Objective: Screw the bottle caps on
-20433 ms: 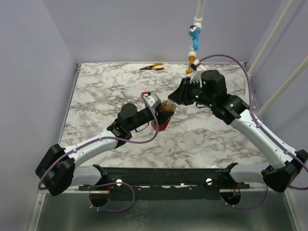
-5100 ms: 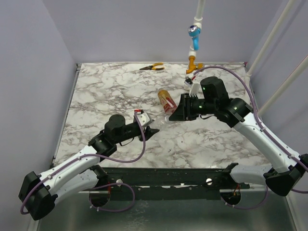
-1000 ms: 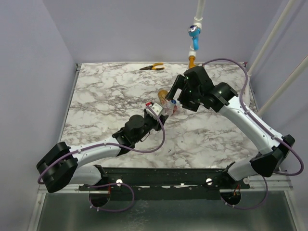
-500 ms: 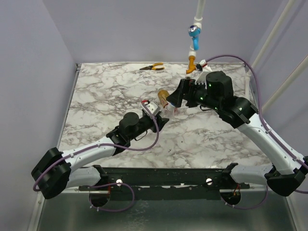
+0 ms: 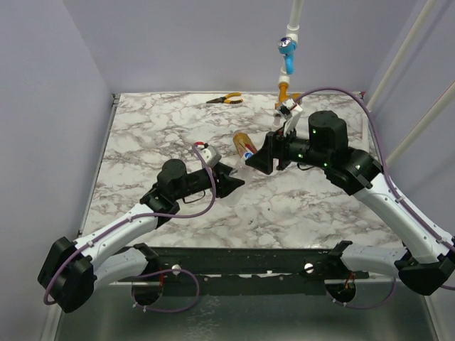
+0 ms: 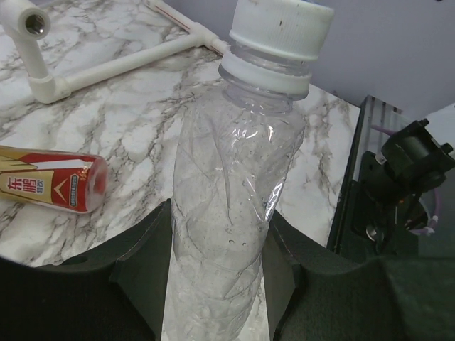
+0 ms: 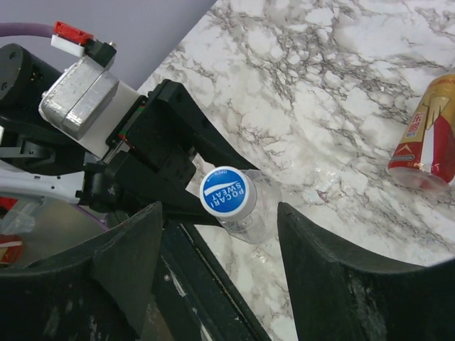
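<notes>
My left gripper (image 6: 220,213) is shut on the body of a crumpled clear bottle (image 6: 227,177), holding it upright. Its cap (image 7: 227,193) is white-sided with a blue printed top and sits on the neck (image 6: 264,71). My right gripper (image 7: 222,213) hangs open over that cap, one finger on each side with a gap to both. In the top view the right gripper (image 5: 259,162) meets the left gripper (image 5: 231,186) at mid-table. The red-labelled amber bottle (image 5: 244,145) lies on its side on the marble (image 6: 50,186), apart from both grippers (image 7: 426,135).
Orange-handled pliers (image 5: 226,99) lie at the back of the table. A light-blue valve handle (image 5: 286,48) with an orange fitting hangs over the back edge. A white pipe frame (image 6: 106,64) lies behind the bottles. The black rail (image 5: 242,259) runs along the near edge.
My left gripper has drawn back toward the near left with the clear bottle. The right gripper followed over the cap and its jaws have widened.
</notes>
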Action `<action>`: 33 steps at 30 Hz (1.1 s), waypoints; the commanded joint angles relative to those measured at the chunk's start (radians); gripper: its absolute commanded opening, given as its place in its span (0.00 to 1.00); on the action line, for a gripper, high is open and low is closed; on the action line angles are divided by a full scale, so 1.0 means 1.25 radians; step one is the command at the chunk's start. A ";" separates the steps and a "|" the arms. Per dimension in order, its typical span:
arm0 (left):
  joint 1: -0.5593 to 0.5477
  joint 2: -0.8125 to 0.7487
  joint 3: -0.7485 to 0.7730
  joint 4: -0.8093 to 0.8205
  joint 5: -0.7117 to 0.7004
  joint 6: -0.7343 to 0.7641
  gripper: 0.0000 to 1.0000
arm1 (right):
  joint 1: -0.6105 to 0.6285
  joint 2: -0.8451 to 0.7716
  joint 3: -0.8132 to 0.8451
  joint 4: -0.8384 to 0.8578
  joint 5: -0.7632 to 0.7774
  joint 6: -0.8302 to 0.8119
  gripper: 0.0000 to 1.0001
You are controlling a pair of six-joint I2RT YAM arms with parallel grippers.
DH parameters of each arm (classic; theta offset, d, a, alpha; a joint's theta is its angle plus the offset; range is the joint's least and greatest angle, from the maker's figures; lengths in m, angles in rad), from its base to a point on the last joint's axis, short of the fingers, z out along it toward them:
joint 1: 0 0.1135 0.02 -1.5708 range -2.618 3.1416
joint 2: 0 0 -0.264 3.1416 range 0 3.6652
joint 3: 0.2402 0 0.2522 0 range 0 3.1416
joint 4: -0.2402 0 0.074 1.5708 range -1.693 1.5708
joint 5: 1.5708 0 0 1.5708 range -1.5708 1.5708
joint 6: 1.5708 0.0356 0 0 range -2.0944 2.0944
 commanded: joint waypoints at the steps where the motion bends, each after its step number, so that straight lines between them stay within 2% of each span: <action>1: 0.010 -0.010 0.010 -0.011 0.104 -0.030 0.03 | 0.006 0.007 0.010 0.018 -0.052 -0.038 0.67; 13: 0.027 -0.015 0.015 -0.013 0.148 -0.050 0.03 | 0.006 0.036 0.034 -0.003 -0.102 -0.064 0.57; 24: 0.037 -0.008 0.023 -0.015 0.157 -0.055 0.03 | 0.006 0.042 0.035 -0.023 -0.090 -0.059 0.43; 33: 0.040 0.014 0.037 -0.015 0.140 -0.060 0.03 | 0.006 0.053 0.034 -0.039 -0.074 -0.052 0.37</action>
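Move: The cap already sits on the mouth of the clear bottle in the left hand, about 2 cm ahead, 2 cm to the left and 1 cm below the right hand's fingertips. From the left hand, the cap is some 9 cm up, 2 cm ahead and 3 cm to the right. The bottle's gripped body lies roughly 5 cm left of the right hand and 10 cm below, level fore and aft. The red-gold can lies about 23 cm ahead of the right hand, 3 cm left and far below. The cap and bottle are carried back about 2 cm by the left hand, which keeps its grip, turns slightly clockwise and then holds nearly still. The right hand eases about 1.5 cm left and 1 cm down onto the cap, turning a little counter-clockwise, while its wide-open fingers close by nearly half until the tips flank the cap's rim; a firm pinch can't be seen. ##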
